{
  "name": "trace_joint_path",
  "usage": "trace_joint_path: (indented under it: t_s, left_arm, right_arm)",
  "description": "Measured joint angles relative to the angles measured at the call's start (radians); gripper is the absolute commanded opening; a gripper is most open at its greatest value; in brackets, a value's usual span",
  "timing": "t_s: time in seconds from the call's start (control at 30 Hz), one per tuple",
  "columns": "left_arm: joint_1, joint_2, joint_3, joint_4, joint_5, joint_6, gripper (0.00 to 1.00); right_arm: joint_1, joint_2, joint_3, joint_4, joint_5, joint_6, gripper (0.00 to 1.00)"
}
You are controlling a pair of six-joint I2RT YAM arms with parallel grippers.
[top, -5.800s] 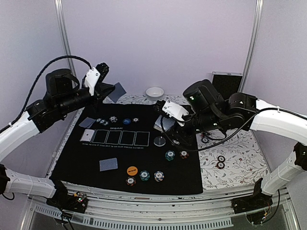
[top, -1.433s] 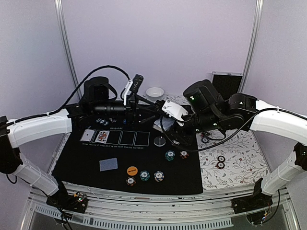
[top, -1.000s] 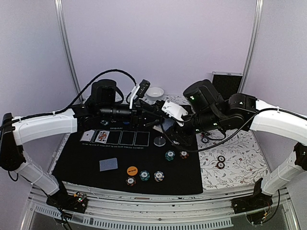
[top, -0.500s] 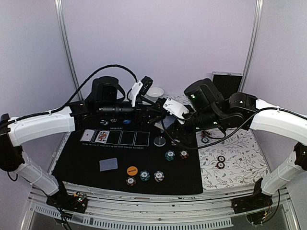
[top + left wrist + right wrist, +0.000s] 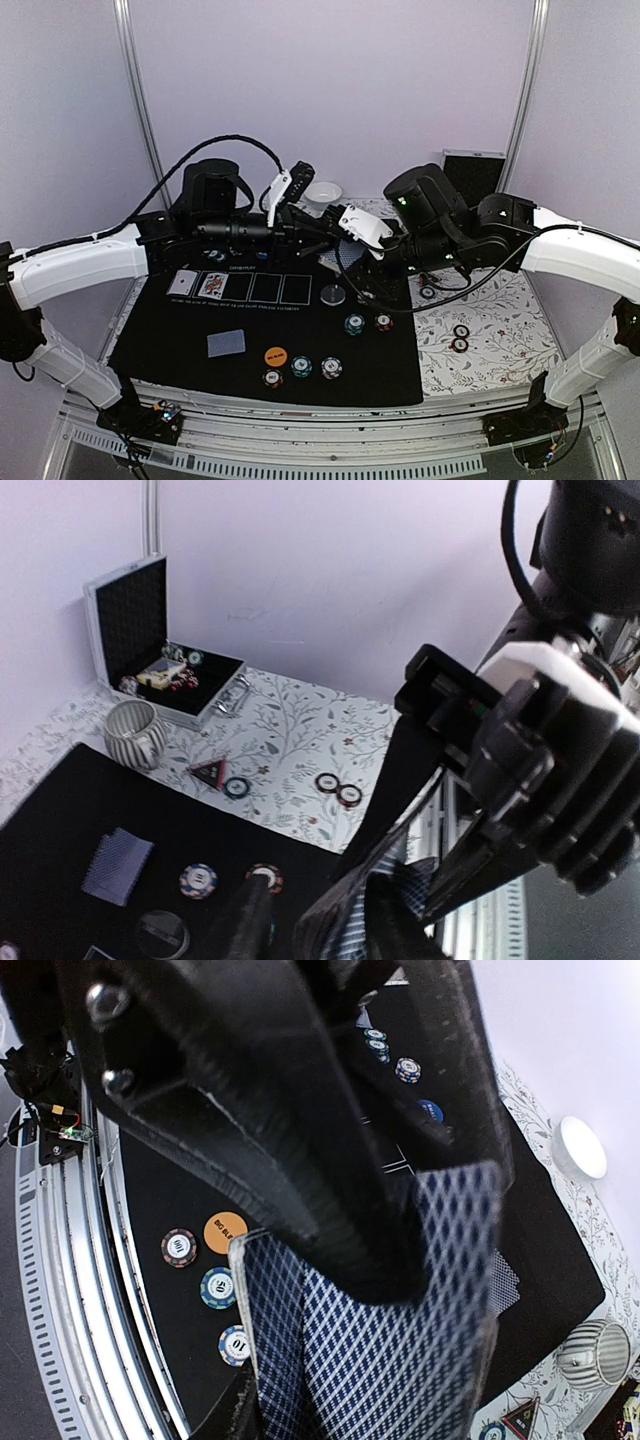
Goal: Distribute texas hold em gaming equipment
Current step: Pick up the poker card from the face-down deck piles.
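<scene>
My right gripper (image 5: 345, 260) is shut on a deck of blue-backed playing cards (image 5: 380, 1330), held above the black mat (image 5: 180, 340). My left gripper (image 5: 322, 243) has reached in to the deck. Its fingers (image 5: 245, 920) stand on either side of the cards' upper edge (image 5: 350, 915), with a gap on one side. Two face-up cards (image 5: 197, 284) lie on the printed slots, and one face-down card (image 5: 226, 343) lies nearer me. Striped chips (image 5: 302, 367) and an orange disc (image 5: 276, 355) sit at the mat's front, with two more chips (image 5: 368, 323) at mid-right.
A white bowl (image 5: 322, 192) stands at the back. An open case (image 5: 160, 630), a ribbed mug (image 5: 135, 733), a red triangular marker (image 5: 208, 772) and loose chips (image 5: 337, 788) are on the flowered cloth at the right. A dark disc (image 5: 333, 295) lies under the grippers.
My left arm has swung from the far left across to the deck, and its jaws have opened around the cards' edge. A second face-up card now lies on the slots. The right arm has held still.
</scene>
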Motion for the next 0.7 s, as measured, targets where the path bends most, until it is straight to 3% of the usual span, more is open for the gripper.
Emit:
trace_joint_path:
  t_s: [0.07,0.33,0.43,0.7]
  left_arm:
    - [0.000,-0.003,-0.001,0.001,0.031,0.000,0.15]
    - [0.001,-0.039,-0.005,-0.003,0.079,0.011,0.09]
    - [0.008,-0.067,-0.009,-0.006,0.083,0.023,0.00]
    - [0.046,-0.160,-0.050,0.000,0.108,0.048,0.00]
  right_arm:
    - [0.000,0.000,0.000,0.001,0.000,0.000,0.04]
    - [0.001,-0.001,-0.002,0.001,0.001,0.000,0.04]
    - [0.001,-0.007,-0.008,0.002,0.001,0.000,0.04]
    - [0.001,-0.019,-0.021,0.002,0.005,0.000,0.04]
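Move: The face-down deck, held at its edge in my right hand, sits about 3 cm right of my left hand, 2 cm nearer me and 3 cm lower. It lies some 2 cm left and 1 cm ahead of my right hand. On the mat nearly 30 cm below my left hand, the clear disc is about 9 cm ahead with no sideways offset, the blue-white chip 9 cm ahead and 9 cm right, and the teal chip 1 cm ahead and 6 cm right. I shut my part-open left fingers on the outer end of the deck's top card while drawing that hand back 2 cm or so. Then, fingers closed, I lift up and to the left, about 4 cm up and 3 cm left, peeling the card away from the deck with barely any wrist tilt. My right hand stays almost still and keeps its grip on the deck. ##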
